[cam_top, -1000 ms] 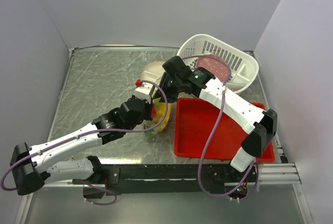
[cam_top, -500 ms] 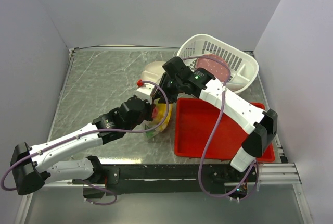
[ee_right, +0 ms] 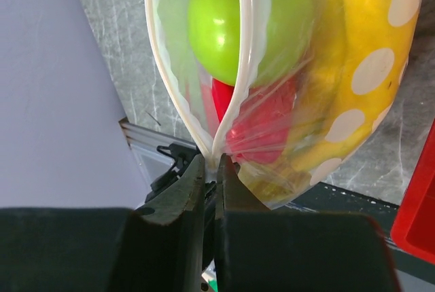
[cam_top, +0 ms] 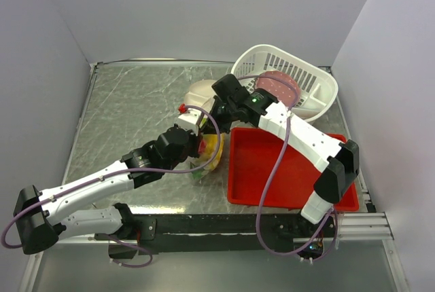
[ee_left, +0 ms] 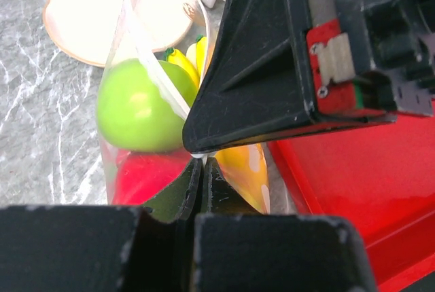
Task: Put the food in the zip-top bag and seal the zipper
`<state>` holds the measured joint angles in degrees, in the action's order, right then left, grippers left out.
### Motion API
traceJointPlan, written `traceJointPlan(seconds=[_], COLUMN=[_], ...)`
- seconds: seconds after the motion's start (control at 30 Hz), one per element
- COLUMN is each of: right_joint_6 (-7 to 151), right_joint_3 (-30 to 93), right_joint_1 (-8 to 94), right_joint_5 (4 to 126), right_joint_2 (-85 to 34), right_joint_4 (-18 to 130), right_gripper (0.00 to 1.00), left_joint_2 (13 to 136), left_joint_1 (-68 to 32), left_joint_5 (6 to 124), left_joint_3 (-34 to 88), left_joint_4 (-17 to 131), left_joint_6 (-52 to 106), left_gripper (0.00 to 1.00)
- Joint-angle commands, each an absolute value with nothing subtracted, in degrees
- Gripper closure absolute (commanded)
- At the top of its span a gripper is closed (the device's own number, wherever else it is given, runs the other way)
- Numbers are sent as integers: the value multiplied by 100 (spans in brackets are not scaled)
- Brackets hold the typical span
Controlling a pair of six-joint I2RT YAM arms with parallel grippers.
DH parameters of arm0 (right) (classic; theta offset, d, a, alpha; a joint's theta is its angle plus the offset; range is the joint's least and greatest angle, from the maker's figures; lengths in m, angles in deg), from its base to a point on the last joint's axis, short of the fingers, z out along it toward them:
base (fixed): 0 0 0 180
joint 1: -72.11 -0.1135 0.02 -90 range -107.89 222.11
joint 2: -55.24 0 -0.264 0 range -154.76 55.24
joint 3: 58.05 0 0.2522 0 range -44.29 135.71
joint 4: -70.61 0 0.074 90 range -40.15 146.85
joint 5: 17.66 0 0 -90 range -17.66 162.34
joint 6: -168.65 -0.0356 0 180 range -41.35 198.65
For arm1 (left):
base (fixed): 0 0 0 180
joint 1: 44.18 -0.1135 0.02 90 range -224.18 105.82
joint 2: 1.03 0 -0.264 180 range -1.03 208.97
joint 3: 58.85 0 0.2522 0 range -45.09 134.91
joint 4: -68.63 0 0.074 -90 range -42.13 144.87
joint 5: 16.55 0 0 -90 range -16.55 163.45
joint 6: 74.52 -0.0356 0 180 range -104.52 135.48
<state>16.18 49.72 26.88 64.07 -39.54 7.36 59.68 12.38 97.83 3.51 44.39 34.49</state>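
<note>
The zip-top bag [cam_top: 208,154] hangs between my two grippers just left of the red tray, and is clear. Inside it sit the green apple [ee_right: 224,13], the red dragon fruit [ee_right: 255,112] and the yellow banana [ee_right: 360,13]. My right gripper [ee_right: 216,163] is shut on the white zipper [ee_right: 245,47] where its two strips meet; above the pinch the strips spread apart. My left gripper [ee_left: 202,170] is shut on the bag's edge, with the apple [ee_left: 139,105], dragon fruit [ee_left: 143,176] and banana [ee_left: 248,166] just beyond. The right gripper's black body [ee_left: 272,68] hangs directly over the left fingers.
A red tray [cam_top: 292,170] lies right of the bag. At the back right, a white slotted basket [cam_top: 319,88] holds a reddish speckled disc [cam_top: 279,85]. Behind the bag lies a cream plate [cam_top: 197,92].
My right gripper's jaws have closed onto the zipper strip. Both arms and the bag stay almost where they were.
</note>
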Motion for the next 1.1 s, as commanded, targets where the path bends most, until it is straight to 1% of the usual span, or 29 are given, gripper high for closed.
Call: traceJointPlan(seconds=[0.0, 0.17, 0.37, 0.6, 0.7, 0.8, 0.93, 1.07], right_joint_6=[1766, 1967, 2135, 2425, 2513, 2618, 2898, 3233], right_joint_3=[4905, 5001, 5238, 6274, 6495, 6601, 6513, 6627], right_joint_1=[3026, 3308, 3633, 3765, 3870, 3871, 3801, 3529], right_joint_5=[6399, 6496, 6496, 6795, 6733, 6716, 6216, 6119], right_joint_2=[-3854, -3871, -4170, -4968, -5162, -5225, -5172, -5084], right_joint_4=[1018, 1053, 1176, 878, 860, 982, 1492, 1756], right_gripper=[96, 97, 98, 98, 99, 99, 98, 95], left_joint_2=[5813, 5698, 5277, 4698, 4460, 4336, 4327, 4388], left_joint_1=[1243, 1269, 1313, 1313, 1313, 1313, 1313, 1313], left_joint_5=[9815, 9859, 10052, 10403, 10570, 10684, 10965, 11247], left_joint_3=[492, 597, 712, 791, 844, 853, 966, 1195], left_joint_4=[4618, 4099, 3406, 2519, 2236, 2016, 1744, 1656], left_joint_6=[3683, 3912, 4238, 4711, 4896, 4976, 5082, 5029], left_gripper=[99, 99, 99, 99, 99, 99, 99, 99])
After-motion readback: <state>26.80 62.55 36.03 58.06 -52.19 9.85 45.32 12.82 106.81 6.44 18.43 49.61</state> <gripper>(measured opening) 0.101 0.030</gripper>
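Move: The zipper's far end lies some 11 cm ahead of the right hand at about its height, and about 13 cm ahead of the left, which pinches the near end. The green apple in the bag sits about 4 cm ahead of the right hand and 1 cm left, some 6 cm lower. The plate is roughly 20 cm ahead of the right hand, the red tray's middle some 27 cm right and 8 cm back, both well below. The zipper is run through the right fingertips, which keep it pinched and slide along it away from the left hand, about 9 cm forward towards the far end, bowing slightly right before easing to a stop. The left hand keeps its grip on the near end and draws it about 8 cm left and some 4 cm back, rising slightly and turning about 15 degrees counter-clockwise. ##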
